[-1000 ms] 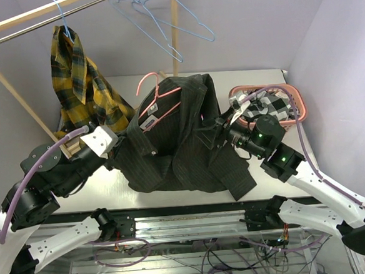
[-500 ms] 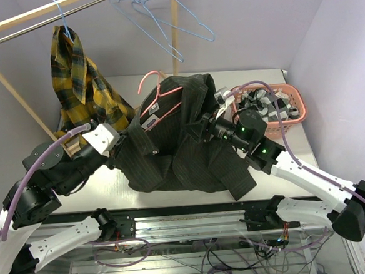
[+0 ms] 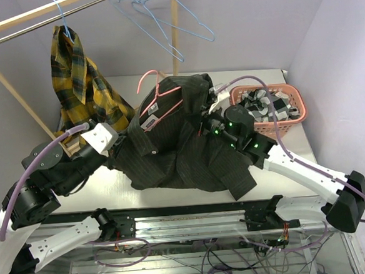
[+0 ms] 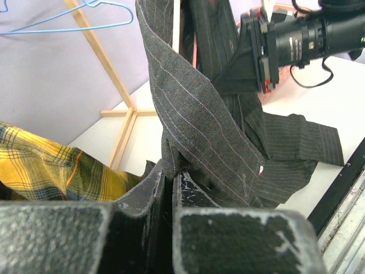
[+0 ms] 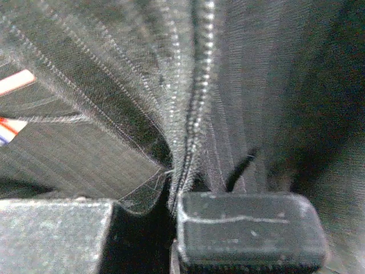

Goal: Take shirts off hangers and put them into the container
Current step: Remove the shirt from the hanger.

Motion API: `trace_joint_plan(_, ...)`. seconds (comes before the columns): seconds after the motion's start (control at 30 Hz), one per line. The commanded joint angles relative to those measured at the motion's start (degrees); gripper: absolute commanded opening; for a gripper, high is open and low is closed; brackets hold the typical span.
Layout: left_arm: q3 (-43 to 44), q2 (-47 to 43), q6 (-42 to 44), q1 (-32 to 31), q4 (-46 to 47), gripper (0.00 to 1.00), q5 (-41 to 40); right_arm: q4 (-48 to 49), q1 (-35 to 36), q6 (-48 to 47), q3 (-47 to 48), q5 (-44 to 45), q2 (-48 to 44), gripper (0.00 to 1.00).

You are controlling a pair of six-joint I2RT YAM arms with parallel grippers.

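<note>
A dark charcoal pinstriped shirt [image 3: 183,149] is draped over the middle of the table, its collar still on a pink hanger [image 3: 158,101]. My left gripper [image 3: 115,143] is shut on the shirt's left front edge; in the left wrist view the jaws [image 4: 171,171] pinch a fold of that fabric [image 4: 194,125]. My right gripper [image 3: 207,117] is at the shirt's right shoulder, and its wrist view shows it [image 5: 174,200] shut on a stitched seam [image 5: 191,114]. The salmon-pink container [image 3: 298,107] at the right holds a black-and-white checked shirt [image 3: 265,103].
A yellow-and-black plaid shirt [image 3: 81,81] hangs on a light blue hanger [image 3: 61,17] from the wooden rack at the left. Two bare blue hangers [image 3: 162,25] hang by the upright pole [image 3: 175,37]. The right arm [image 4: 308,34] crosses the left wrist view.
My right arm moved a short way left to the dark shirt's right shoulder and shut on its seam. The left gripper kept its hold without moving.
</note>
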Motion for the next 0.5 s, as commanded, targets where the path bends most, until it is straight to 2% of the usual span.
trace_joint_plan(0.0,-0.07,-1.84,-1.41,0.18,-0.15,0.07,-1.85,-12.82,-0.27,-2.6,7.5,18.51,-2.8,0.0)
trace_joint_plan(0.1,-0.48,-3.31,-1.78,0.24,-2.73,0.07,-3.24,-21.04,-0.7,-4.57,11.5,25.91,-4.19,0.0)
trace_joint_plan(0.23,0.52,-4.15,-2.13,0.19,-7.64,0.07,-3.47,-25.81,-1.1,-6.62,14.79,33.45,-6.92,0.0)
trace_joint_plan(0.37,0.8,-5.96,-2.77,0.2,-11.83,0.07,-0.32,-26.63,-1.18,-9.61,18.1,38.71,-8.93,0.0)
trace_joint_plan(0.47,0.47,-6.88,-3.89,0.18,-14.51,0.07,3.13,-24.57,-1.27,-11.58,20.22,37.61,-10.0,0.0)
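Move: The basket lies about 35 cm to the right of the right gripper, some 14 cm farther out and 22 cm lower. The pink hanger, inside the dark shirt, is about 13 cm to that gripper's left, 2 cm ahead and 5 cm up. From the left gripper, the hanger is some 16 cm right, 13 cm ahead and 6 cm lower, and the yellow plaid shirt about 25 cm ahead, 10 cm left and 10 cm lower. Keep both grippers shut on the dark shirt and draw its two sides apart: sweep the right gripper briskly right, away from the pink hanger and towards the basket side, about 13 cm while rising 9 cm, turning it some 30 degrees clockwise. Ease the left gripper down, left and slightly back, a few centimetres altogether. ##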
